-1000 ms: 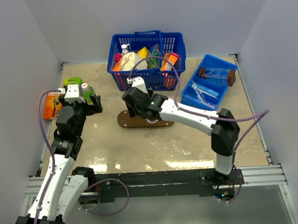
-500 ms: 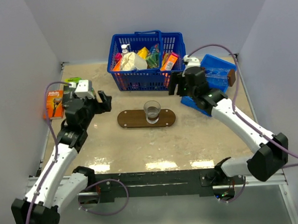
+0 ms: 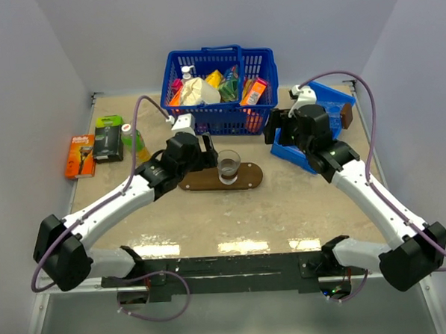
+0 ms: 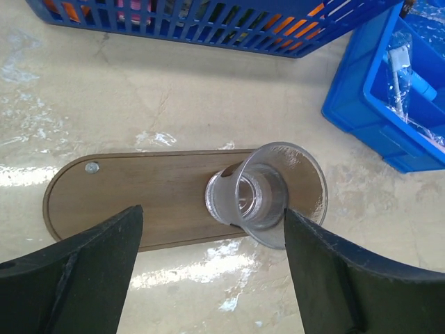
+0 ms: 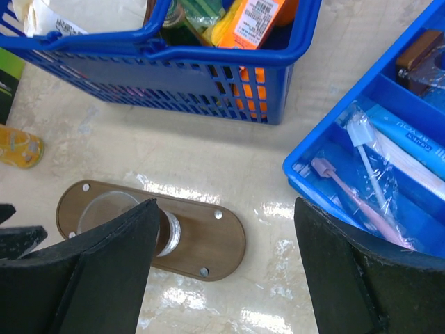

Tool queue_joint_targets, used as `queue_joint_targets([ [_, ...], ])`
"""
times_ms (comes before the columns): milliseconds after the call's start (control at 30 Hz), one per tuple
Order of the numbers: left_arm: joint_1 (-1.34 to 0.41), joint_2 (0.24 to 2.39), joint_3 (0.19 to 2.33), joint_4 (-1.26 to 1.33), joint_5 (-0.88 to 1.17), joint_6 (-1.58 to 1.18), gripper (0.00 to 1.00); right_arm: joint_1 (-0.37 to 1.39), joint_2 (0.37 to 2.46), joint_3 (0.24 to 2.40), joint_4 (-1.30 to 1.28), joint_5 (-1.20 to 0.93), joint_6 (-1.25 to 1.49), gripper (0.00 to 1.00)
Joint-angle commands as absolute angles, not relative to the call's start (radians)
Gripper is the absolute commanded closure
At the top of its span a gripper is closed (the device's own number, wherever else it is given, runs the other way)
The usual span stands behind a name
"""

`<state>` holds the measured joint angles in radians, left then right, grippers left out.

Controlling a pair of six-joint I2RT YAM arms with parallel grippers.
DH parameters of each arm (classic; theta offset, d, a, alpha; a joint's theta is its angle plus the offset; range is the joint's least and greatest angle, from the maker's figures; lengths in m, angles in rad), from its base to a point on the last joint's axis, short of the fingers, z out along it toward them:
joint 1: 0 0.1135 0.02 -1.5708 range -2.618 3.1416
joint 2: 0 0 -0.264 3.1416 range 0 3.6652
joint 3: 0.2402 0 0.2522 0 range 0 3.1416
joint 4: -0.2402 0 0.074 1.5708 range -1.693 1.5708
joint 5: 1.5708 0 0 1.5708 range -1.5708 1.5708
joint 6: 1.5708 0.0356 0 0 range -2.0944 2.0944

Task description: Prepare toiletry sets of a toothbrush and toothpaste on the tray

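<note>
The tray (image 3: pixel 250 179) is a dark brown oval board lying mid-table, with a clear glass cup (image 3: pixel 228 165) upright on it. My left gripper (image 3: pixel 205 148) hovers over the tray's left half. In the left wrist view it (image 4: pixel 212 278) is open, the tray (image 4: pixel 139 195) and cup (image 4: pixel 268 191) just beyond its fingertips. My right gripper (image 3: pixel 275 127) is open beside the blue bin (image 3: pixel 286 150). In the right wrist view a pink toothbrush (image 5: pixel 354 202), a white one (image 5: pixel 365 149) and a blue toothpaste tube (image 5: pixel 410 142) lie wrapped in that bin, right of this gripper (image 5: pixel 226 278).
A blue basket (image 3: pixel 220 118) full of groceries stands behind the tray. Near the left wall lie an orange razor pack (image 3: pixel 80 156), a green pack (image 3: pixel 109 138) and a small yellow-green item (image 3: pixel 136 142). A brown block (image 3: pixel 346 116) sits at the bin's far end.
My left arm swung from the far left in to the tray. My right arm left the tray, where the cup now shows, and moved back beside the blue bin.
</note>
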<state>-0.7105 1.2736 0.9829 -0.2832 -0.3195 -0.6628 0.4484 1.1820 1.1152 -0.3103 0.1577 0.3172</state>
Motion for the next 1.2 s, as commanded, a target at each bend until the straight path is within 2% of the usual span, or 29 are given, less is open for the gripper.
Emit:
queue_joint_targets([
  [0,-0.715,1.341,1.060,-0.316,-0.342,-0.744,0.17,0.443,1.132,1.086,-0.250,0.120,0.304,0.19],
  [267,-0.719,1.491,1.195,-0.431,-0.353,-0.724,0.27,0.443,1.085,1.046,-0.253,0.146,0.279,0.18],
  [300,-0.721,1.499,1.200,-0.431,-0.345,-0.718,0.31,0.445,1.080,1.045,-0.250,0.146,0.281,0.18],
  [667,-0.747,1.612,1.276,-0.497,-0.305,-0.680,0.41,0.443,1.063,1.031,-0.236,0.158,0.279,0.18],
  [700,-0.749,1.615,1.279,-0.500,-0.302,-0.681,0.47,0.443,1.066,1.029,-0.236,0.160,0.281,0.18],
  [933,-0.752,1.629,1.279,-0.508,-0.293,-0.667,0.56,0.443,1.072,1.026,-0.233,0.160,0.281,0.18],
  [967,-0.752,1.629,1.281,-0.509,-0.293,-0.663,0.62,0.445,1.075,1.026,-0.233,0.160,0.282,0.18],
  [1033,-0.753,1.634,1.282,-0.511,-0.285,-0.660,0.65,0.445,1.077,1.026,-0.236,0.164,0.281,0.18],
  [1067,-0.752,1.634,1.284,-0.511,-0.282,-0.657,0.72,0.443,1.077,1.026,-0.236,0.164,0.281,0.18],
  [1133,-0.752,1.635,1.284,-0.509,-0.275,-0.650,0.75,0.443,1.078,1.026,-0.238,0.169,0.282,0.18],
  [1167,-0.752,1.635,1.285,-0.506,-0.273,-0.644,0.82,0.443,1.078,1.026,-0.239,0.172,0.282,0.18],
])
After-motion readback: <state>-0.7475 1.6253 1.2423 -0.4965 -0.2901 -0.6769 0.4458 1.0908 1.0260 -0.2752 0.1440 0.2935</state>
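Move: The clear cup stands on the wooden tray about 7 cm to the left hand's right, roughly 1 cm ahead and 10 cm below. The tray's middle is some 4 cm right and 1 cm ahead, 15 cm down; the blue basket's middle is about 23 cm ahead and 6 cm right, the blue box 16 cm ahead and 35 cm right. From the right hand the cup lies about 12 cm left, 5 cm back and 17 cm below. Down and to its right, the left hand sinks about 6 cm onto the cup's left rim, easing slightly forward, then partly back. Its fingers tip some 15 degrees farther down with a slight roll and narrow from wide open to about a quarter, one outside the cup wall and the other inside the mouth; a firm pinch can't be seen yet. ##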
